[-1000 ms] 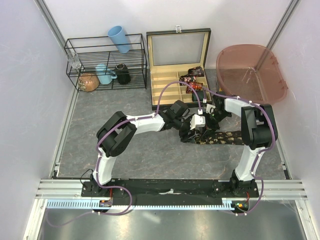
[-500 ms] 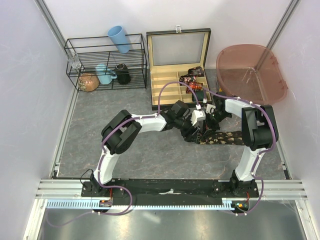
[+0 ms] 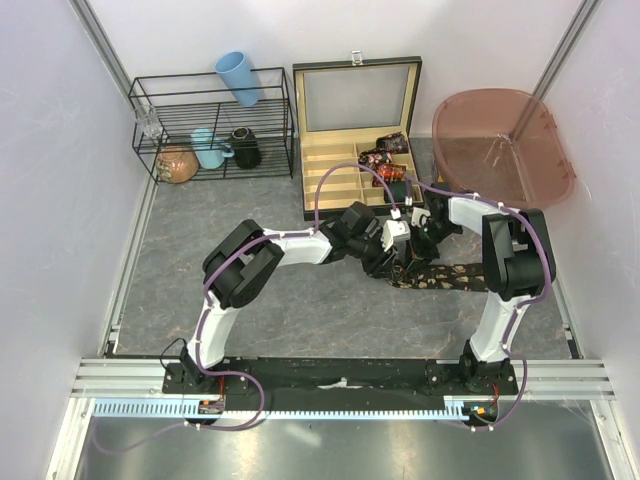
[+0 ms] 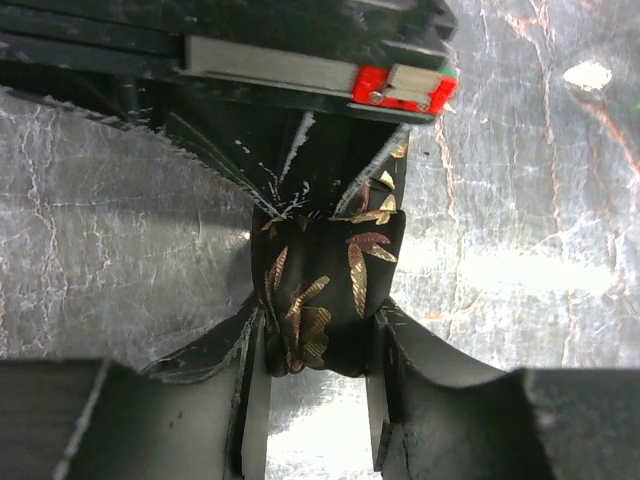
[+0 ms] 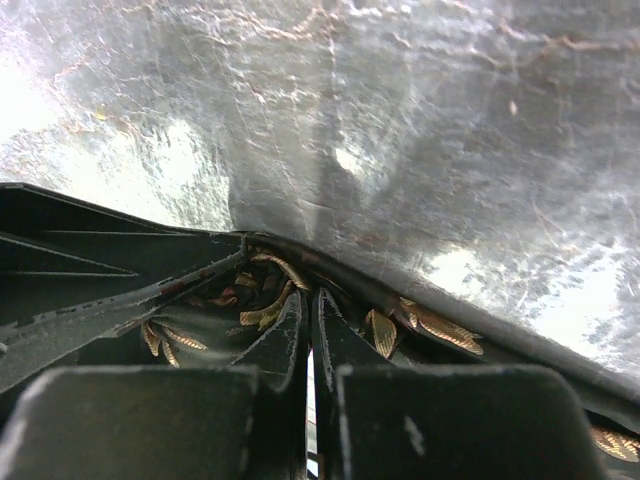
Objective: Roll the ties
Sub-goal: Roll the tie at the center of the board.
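Observation:
A dark tie with tan leaf prints lies as a flat strip (image 3: 452, 276) on the grey table, and its left end is wound into a small coil (image 4: 330, 280). My left gripper (image 4: 315, 340) is shut on that coil, one finger pressed against each side. From above, my right gripper's fingers (image 4: 235, 165) come down into the top of the coil. In the right wrist view my right gripper (image 5: 308, 300) is shut, with only a thin slit of light between the fingers and tie fabric (image 5: 430, 325) wrapped around them. Both grippers (image 3: 385, 258) (image 3: 408, 252) meet at the table's middle.
An open wooden box (image 3: 330, 175) with compartments stands behind the grippers, rolled ties (image 3: 385, 160) in its right side. A wire rack (image 3: 210, 125) with mugs and a blue cup is at the back left. At the back right sits a pinkish tub (image 3: 500, 140).
My left gripper has shifted right towards the right gripper and its jaws have closed in onto the tie's coil. The right arm has stayed in place.

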Controlling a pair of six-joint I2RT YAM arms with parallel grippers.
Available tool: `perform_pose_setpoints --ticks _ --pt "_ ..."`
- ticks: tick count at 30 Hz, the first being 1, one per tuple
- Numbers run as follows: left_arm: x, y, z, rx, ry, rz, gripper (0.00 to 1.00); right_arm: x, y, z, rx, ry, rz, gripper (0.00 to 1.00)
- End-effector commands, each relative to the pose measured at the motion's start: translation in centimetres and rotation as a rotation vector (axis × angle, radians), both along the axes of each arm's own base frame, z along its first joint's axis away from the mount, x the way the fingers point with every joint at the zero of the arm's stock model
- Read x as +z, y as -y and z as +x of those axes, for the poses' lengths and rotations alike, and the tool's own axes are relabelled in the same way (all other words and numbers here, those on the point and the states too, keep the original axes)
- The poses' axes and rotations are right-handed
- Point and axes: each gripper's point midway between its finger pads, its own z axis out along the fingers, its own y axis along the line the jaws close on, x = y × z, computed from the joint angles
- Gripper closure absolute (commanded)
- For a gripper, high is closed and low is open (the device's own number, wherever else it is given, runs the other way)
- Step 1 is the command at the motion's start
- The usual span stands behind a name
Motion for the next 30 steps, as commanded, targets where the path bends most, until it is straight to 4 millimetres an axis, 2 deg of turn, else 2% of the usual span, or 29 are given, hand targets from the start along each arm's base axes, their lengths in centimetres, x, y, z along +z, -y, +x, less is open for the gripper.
perform_pose_setpoints --ticks 1,2,3,4,7,9,12,15,20,21,22,24,30 --pt "0.1 -2.0 -0.6 -0.032 0.099 0.026 0.78 -3.4 0.0 4.0 0.049 0.139 -0.129 1.00" --pt "-0.1 -2.8 -0.2 -0.032 0.129 0.041 0.81 -3.0 -0.8 4.9 0.053 0.162 -0.115 1.00" --pt "-0.6 -3.6 -0.7 -0.044 0.135 0.061 0.82 -3.0 -1.3 5.5 0.056 0.178 -0.103 1.00" --pt "-0.1 -4.1 -0.6 -0.046 0.170 0.066 0.85 -2.9 -2.2 6.2 0.061 0.190 -0.096 1.00" --pt "-0.5 -5.3 -0.6 -0.072 0.235 0.100 0.90 -2.3 -3.6 7.2 0.073 0.201 -0.052 1.00" --pt "-1.0 -5.7 -0.5 -0.084 0.260 0.129 0.93 -1.5 -3.8 7.0 0.081 0.189 -0.028 1.00" --pt "-1.8 -6.5 -0.3 -0.086 0.275 0.184 0.98 1.2 -3.9 6.6 0.057 0.171 0.056 0.79" --pt "-2.8 -7.1 0.0 -0.086 0.288 0.234 0.98 4.0 -3.7 5.7 0.024 0.139 0.147 0.65" --pt "-3.6 -7.6 -0.1 -0.113 0.288 0.271 0.98 7.1 -3.5 3.5 0.009 0.105 0.256 0.50" --pt "-3.8 -7.7 -0.2 -0.118 0.285 0.278 0.98 7.3 -3.7 2.8 0.009 0.088 0.290 0.45" --pt "-3.7 -7.7 -0.1 -0.130 0.294 0.277 0.98 7.5 -3.9 2.5 0.013 0.087 0.311 0.43" --pt "-4.0 -7.7 -0.2 -0.138 0.294 0.282 0.98 7.4 -4.3 1.4 0.010 0.059 0.348 0.43" --pt "-4.2 -7.7 -0.2 -0.159 0.301 0.287 0.98 5.9 -5.8 0.5 0.025 0.020 0.384 0.46"
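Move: The left hand still holds the tie roll between its fingertips, with bare board about 5 cm to its left and slightly ahead. The flat tail runs out to the right, its middle roughly 11 cm right and 1 cm back. The open box's tray stands some 23 cm ahead and 7 cm left. From the right hand's shut fingertips, pressed against the tie, the tie roll is about 3 cm left and level ahead. Keeping its grip on the tie roll, the left hand drags the tie about 5 cm left over the board, drifting slightly forward, then stays put while its wrist rolls some 20 degrees. The right hand travels left alongside with fingers shut on the tie, then opens, backs off forward and right, rises about 6 cm and swings back left to hover over the tie roll, tilting its fingers more leftward. ##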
